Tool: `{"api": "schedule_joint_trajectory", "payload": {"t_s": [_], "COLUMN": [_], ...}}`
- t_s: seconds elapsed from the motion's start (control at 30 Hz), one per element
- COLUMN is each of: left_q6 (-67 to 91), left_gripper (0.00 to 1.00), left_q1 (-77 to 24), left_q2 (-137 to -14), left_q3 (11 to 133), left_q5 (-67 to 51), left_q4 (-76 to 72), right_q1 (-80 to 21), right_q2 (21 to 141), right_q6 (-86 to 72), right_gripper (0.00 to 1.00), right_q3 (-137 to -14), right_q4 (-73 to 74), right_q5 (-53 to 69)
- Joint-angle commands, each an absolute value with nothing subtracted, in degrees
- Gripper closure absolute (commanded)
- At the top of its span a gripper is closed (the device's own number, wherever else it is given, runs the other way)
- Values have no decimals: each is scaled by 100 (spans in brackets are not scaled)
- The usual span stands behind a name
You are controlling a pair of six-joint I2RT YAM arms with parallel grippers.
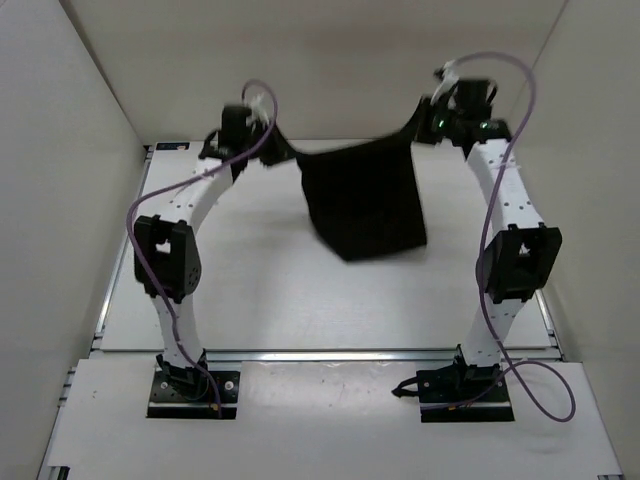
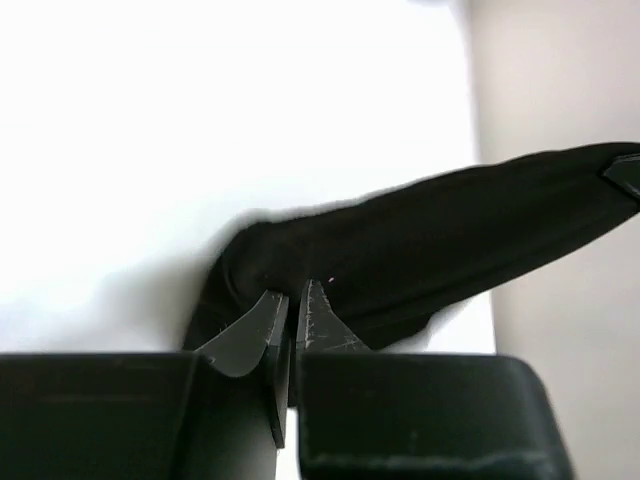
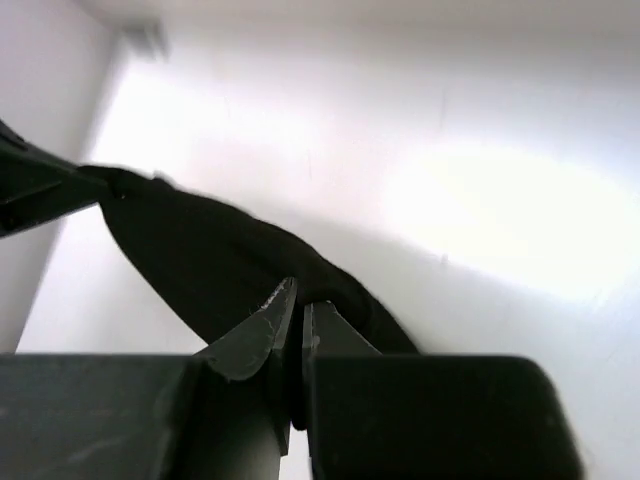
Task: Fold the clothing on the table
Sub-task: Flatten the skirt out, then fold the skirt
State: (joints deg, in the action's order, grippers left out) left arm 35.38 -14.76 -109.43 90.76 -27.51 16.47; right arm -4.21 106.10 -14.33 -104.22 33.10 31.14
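The black clothing hangs stretched between my two grippers over the far half of the white table, its lower part draping down toward the surface. My left gripper is shut on the garment's left top corner. In the left wrist view the fabric runs off to the right from my closed left gripper. My right gripper is shut on the right top corner. From the right wrist view, the cloth stretches leftward away from the pinched right gripper.
White enclosure walls stand close on the left, right and far sides. An aluminium rail runs along the table's near edge, with both arm bases bolted in front of it. Purple cables loop beside each arm.
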Motion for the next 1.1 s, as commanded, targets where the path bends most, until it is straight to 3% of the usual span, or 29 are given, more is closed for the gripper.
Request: {"api": "schedule_joint_trajectory", "payload": {"t_s": [0.0,0.03,0.1,0.23,0.33,0.4,0.53,0.6,0.77,0.9,1.07], "left_q6": [3032,3041,3032,3058,3111,2902,3127,3487,3867,3666,3630], "left_gripper": [100,100,100,100,100,100,100,100,100,100,100], "left_q1": [-1459,-1485,-1555,-1644,-1661,-1853,-2530,-2592,-2338,-2197,-2206], "left_q2": [-10783,-10828,-10409,-9055,-7844,-7159,-5393,-4654,-3446,-3901,-5104], "left_q3": [12032,12580,12535,9721,7540,6455,4248,3274,2698,2926,3383], "left_q5": [-2295,-2233,-2049,-1680,-1662,-1390,-809,-1028,-1634,-1960,-2004], "left_q4": [2530,2549,2200,769,361,597,1404,1686,2793,2874,2031], "right_q1": [173,315,290,44,-394,-737,-1888,-2564,-2515,-1961,-1951], "right_q2": [10468,10302,9715,8529,7493,6781,5216,4564,3630,4112,5402], "right_q6": [-1361,-1519,-1233,-607,-501,-772,-1860,-2579,-3410,-3226,-2971], "right_gripper": [100,100,100,100,100,99,100,100,100,100,100], "right_q3": [-12788,-12631,-11869,-9909,-7660,-5871,-3696,-3124,-2558,-2741,-3338], "right_q4": [3432,2984,2674,2286,2005,1828,2169,2486,2839,2514,2118], "right_q5": [3004,3267,3009,2505,1935,1548,1380,1388,2003,2495,2426]}}
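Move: Both hands already grip the skirt's upper edge. Its hanging body centres about 7 cm back, 16 right and 7 below the left hand; 8 back, 11 left and 13 below the right. The bare table near the robot, where the skirt is going, centres some 30 cm back, 10 right and 15 below the left hand; 31 back, 19 left and 22 below the right. Upwards first, in a quick two-armed flick with closed fingers: the left hand climbs about 28 cm, the right 18, nudging forward before swinging back, fingertips tipping up 30–40 degrees. Both then sweep down and back towards the robot, levelling the wrists out again, and ease to a stop low over the near table, roughly 30 cm back from where they began, still pinching the skirt. ##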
